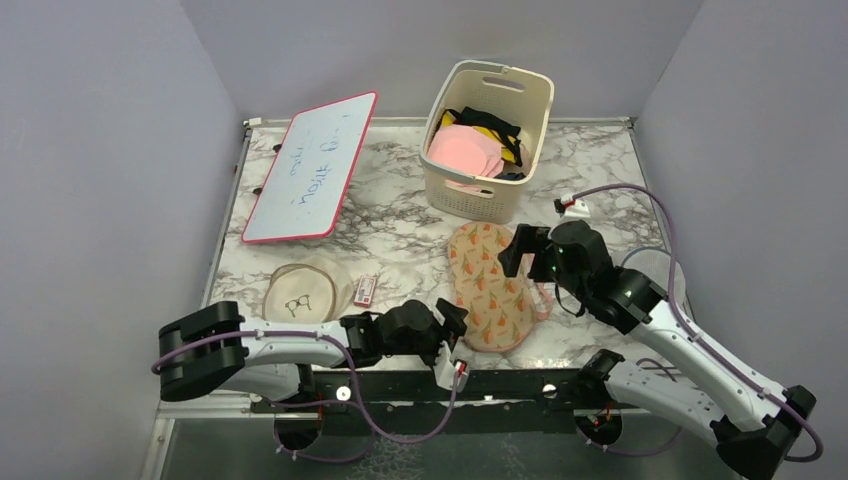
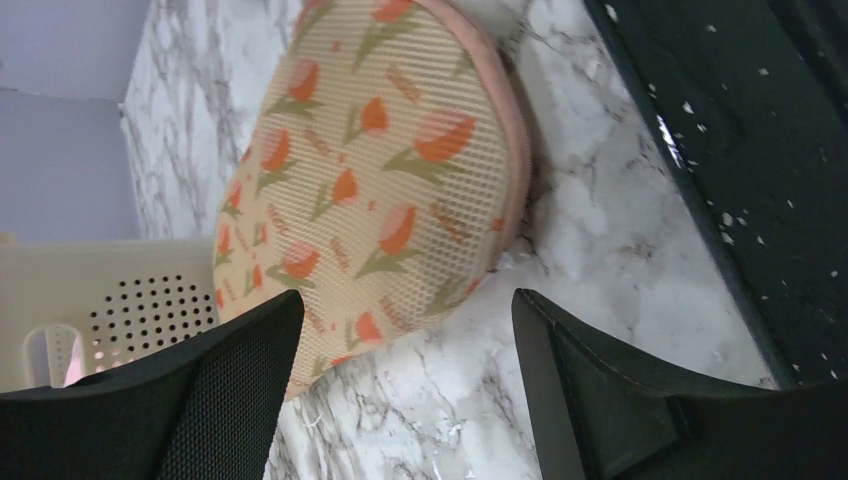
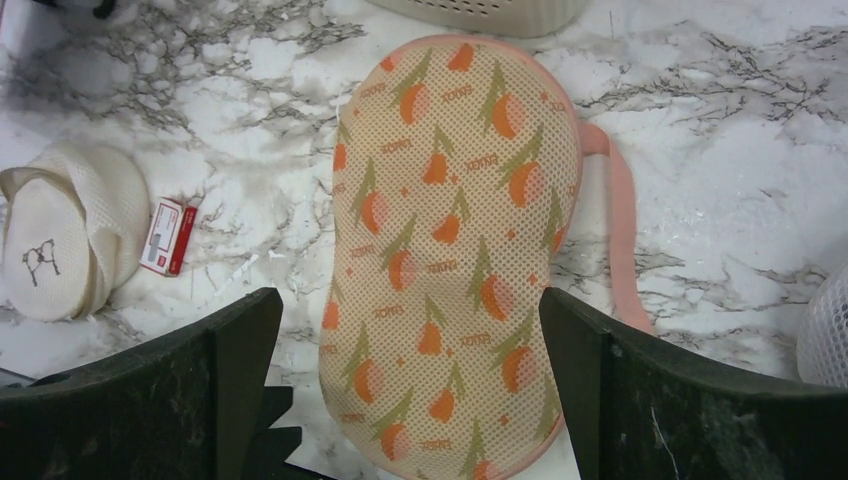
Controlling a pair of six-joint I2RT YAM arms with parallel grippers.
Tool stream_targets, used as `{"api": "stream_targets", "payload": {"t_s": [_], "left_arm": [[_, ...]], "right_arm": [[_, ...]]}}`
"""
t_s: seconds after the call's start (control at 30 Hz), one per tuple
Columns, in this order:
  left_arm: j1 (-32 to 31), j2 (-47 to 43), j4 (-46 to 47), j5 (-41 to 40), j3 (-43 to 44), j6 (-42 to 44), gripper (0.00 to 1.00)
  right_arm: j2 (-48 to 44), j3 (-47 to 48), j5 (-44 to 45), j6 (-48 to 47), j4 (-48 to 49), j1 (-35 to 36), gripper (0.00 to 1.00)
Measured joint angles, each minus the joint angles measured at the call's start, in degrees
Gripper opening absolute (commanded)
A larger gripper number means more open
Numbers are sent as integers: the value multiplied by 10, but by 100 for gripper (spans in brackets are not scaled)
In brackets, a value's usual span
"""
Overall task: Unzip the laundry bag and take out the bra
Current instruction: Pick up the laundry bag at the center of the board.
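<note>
The laundry bag, a flat two-lobed beige pouch with orange prints and pink edging, lies closed on the marble table near the front edge. Its pink loop trails along its right side. My left gripper sits low at the bag's near-left end. In the left wrist view it is open, nothing between its fingers, with the bag just ahead. My right gripper hovers above the bag, open. In the right wrist view its fingers straddle the bag from above. The bra is hidden.
A cream slotted basket with pink and black garments stands behind the bag. A whiteboard lies at the back left. A round white mesh pouch and a small red box lie left of the bag. White mesh shows at the right.
</note>
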Motion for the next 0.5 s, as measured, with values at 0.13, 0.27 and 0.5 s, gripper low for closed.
{"api": "stream_targets", "payload": {"t_s": [0.13, 0.27, 0.5], "left_arm": [[-19, 42, 17, -35, -12, 49, 65], [-20, 71, 51, -56, -20, 81, 54], [-26, 145, 94, -69, -16, 112, 44]], "right_arm": [[-27, -2, 1, -8, -1, 0, 100], [-43, -6, 1, -14, -1, 0, 100], [-52, -15, 0, -16, -1, 0, 100]]}}
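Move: The laundry bag's middle lies about 8 cm ahead of the left hand, 7 cm to its right and 8 cm below; its near-left edge is almost at the fingertips. The small red box stands some 7 cm ahead and 19 cm left, at table height, and the laundry basket about 33 cm ahead and 6 cm right. From the right hand the bag's middle is roughly 2 cm back, 3 cm left and 16 cm down. The left hand comes right down to the near-left edge of the laundry bag by the zipper end, though a touch can't be made out for sure. It sinks about 5.5 cm with barely any travel over the table, the fingers tipping further down and the wrist rolling by some 10 degrees each, while the half-closed jaws narrow to about half open around that edge. ##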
